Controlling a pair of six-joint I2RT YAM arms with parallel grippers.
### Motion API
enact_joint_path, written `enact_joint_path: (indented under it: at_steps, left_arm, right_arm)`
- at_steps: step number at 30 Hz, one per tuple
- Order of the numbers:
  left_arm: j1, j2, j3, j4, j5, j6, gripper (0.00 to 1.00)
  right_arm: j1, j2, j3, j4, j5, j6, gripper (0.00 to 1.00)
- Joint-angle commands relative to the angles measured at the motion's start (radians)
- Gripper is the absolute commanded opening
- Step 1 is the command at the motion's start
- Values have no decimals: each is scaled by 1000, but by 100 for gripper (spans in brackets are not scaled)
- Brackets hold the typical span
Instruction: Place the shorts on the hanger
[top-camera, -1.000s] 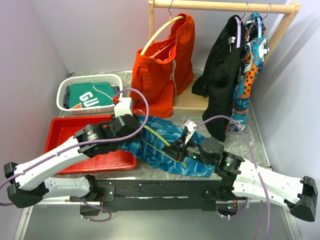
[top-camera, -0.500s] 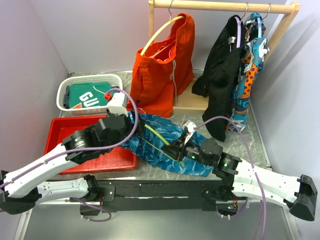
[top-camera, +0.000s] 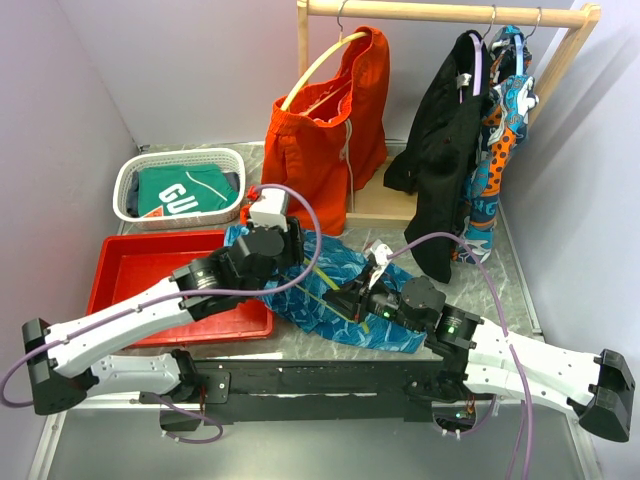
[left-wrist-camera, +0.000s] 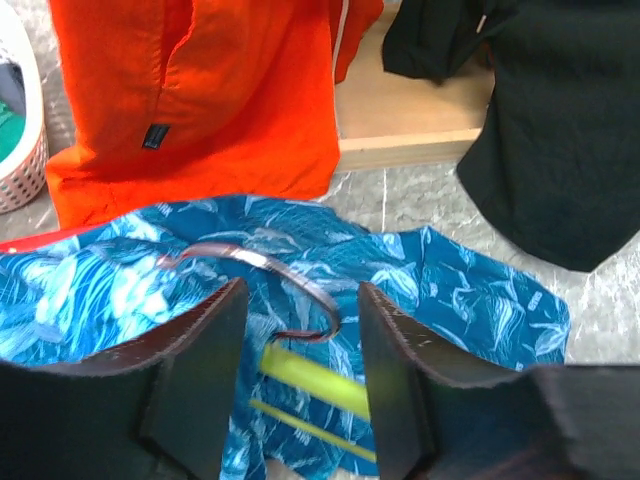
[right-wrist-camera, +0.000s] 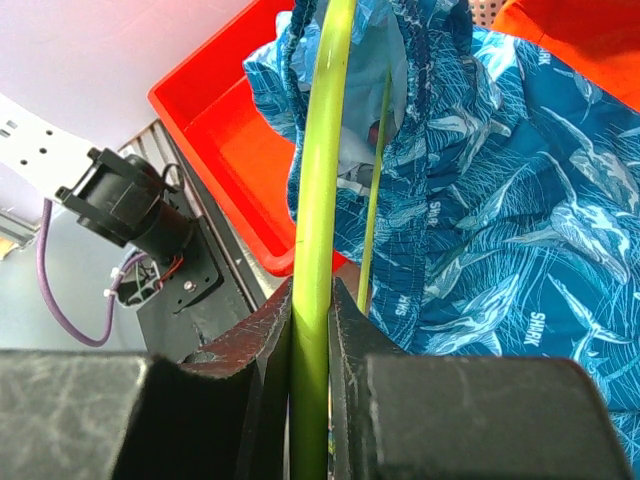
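Note:
The blue-and-teal patterned shorts (top-camera: 345, 270) lie crumpled on the table between the two arms, one edge draped toward the red tray. Partly threaded into them is the lime-green hanger (top-camera: 320, 277). My right gripper (top-camera: 352, 300) is shut on the hanger's thick green bar (right-wrist-camera: 320, 180), which runs up into the shorts (right-wrist-camera: 500, 200). Above the shorts (left-wrist-camera: 450, 290), my left gripper (left-wrist-camera: 298, 345) stands open. The hanger's neck (left-wrist-camera: 315, 382) and metal hook (left-wrist-camera: 300, 283) lie below the gap between its jaws, untouched by the pads.
A red tray (top-camera: 130, 265) sits at the left, with a white basket (top-camera: 150, 170) of green clothing behind it. On the wooden rack (top-camera: 440, 12) hang orange shorts (top-camera: 325, 140), a black garment (top-camera: 445, 140) and a patterned garment (top-camera: 505, 120).
My left arm swung left and then came back right, farther over the shorts and the hanger's hook. Its jaws narrowed. The right gripper kept its hold and barely moved.

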Motion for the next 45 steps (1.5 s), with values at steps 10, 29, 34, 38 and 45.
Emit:
enact_joint_path:
  at_steps: [10, 29, 34, 38, 45]
  left_arm:
    - [-1, 40, -19, 126, -89, 36, 1]
    - [3, -29, 61, -59, -276, -107, 1]
    - [23, -27, 56, -70, -268, -139, 1]
    - [46, -15, 65, -115, -267, -168, 1]
    - [72, -35, 50, -108, -230, -167, 1]
  right_arm:
    - [5, -7, 80, 89, 24, -34, 0]
    - [-19, -124, -28, -98, 375, 259, 68]
    - [-12, 87, -104, 132, 271, 303, 65]
    - [76, 276, -66, 213, 330, 302, 64]
    - [195, 552, 4, 264, 462, 260, 72]
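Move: The hanger's metal hook lies just before the left fingers, about 2 cm ahead and 2 cm below; the shorts' middle is some 9 cm right, 3 cm back and 24 cm below that hand, the orange bag about 20 cm ahead, 2 cm to the right and 5 cm lower. From the right hand, still gripping the hanger's arm, the near waistband corner lies roughly 5 cm left, 2 cm ahead and 16 cm below; the hook is 12 cm ahead, 7 cm left and 5 cm above. Easing forward and down some 2 cm, the left hand shuts on the hook, then carries the hanger about 6 cm left, turning some 20 degrees counter-clockwise. The right hand lets go of the hanger's arm, rises about 6 cm while backing off right and slightly forward, then plunges some 20 cm, swinging left and tipping down, fingers open, to the shorts' near waistband corner. ##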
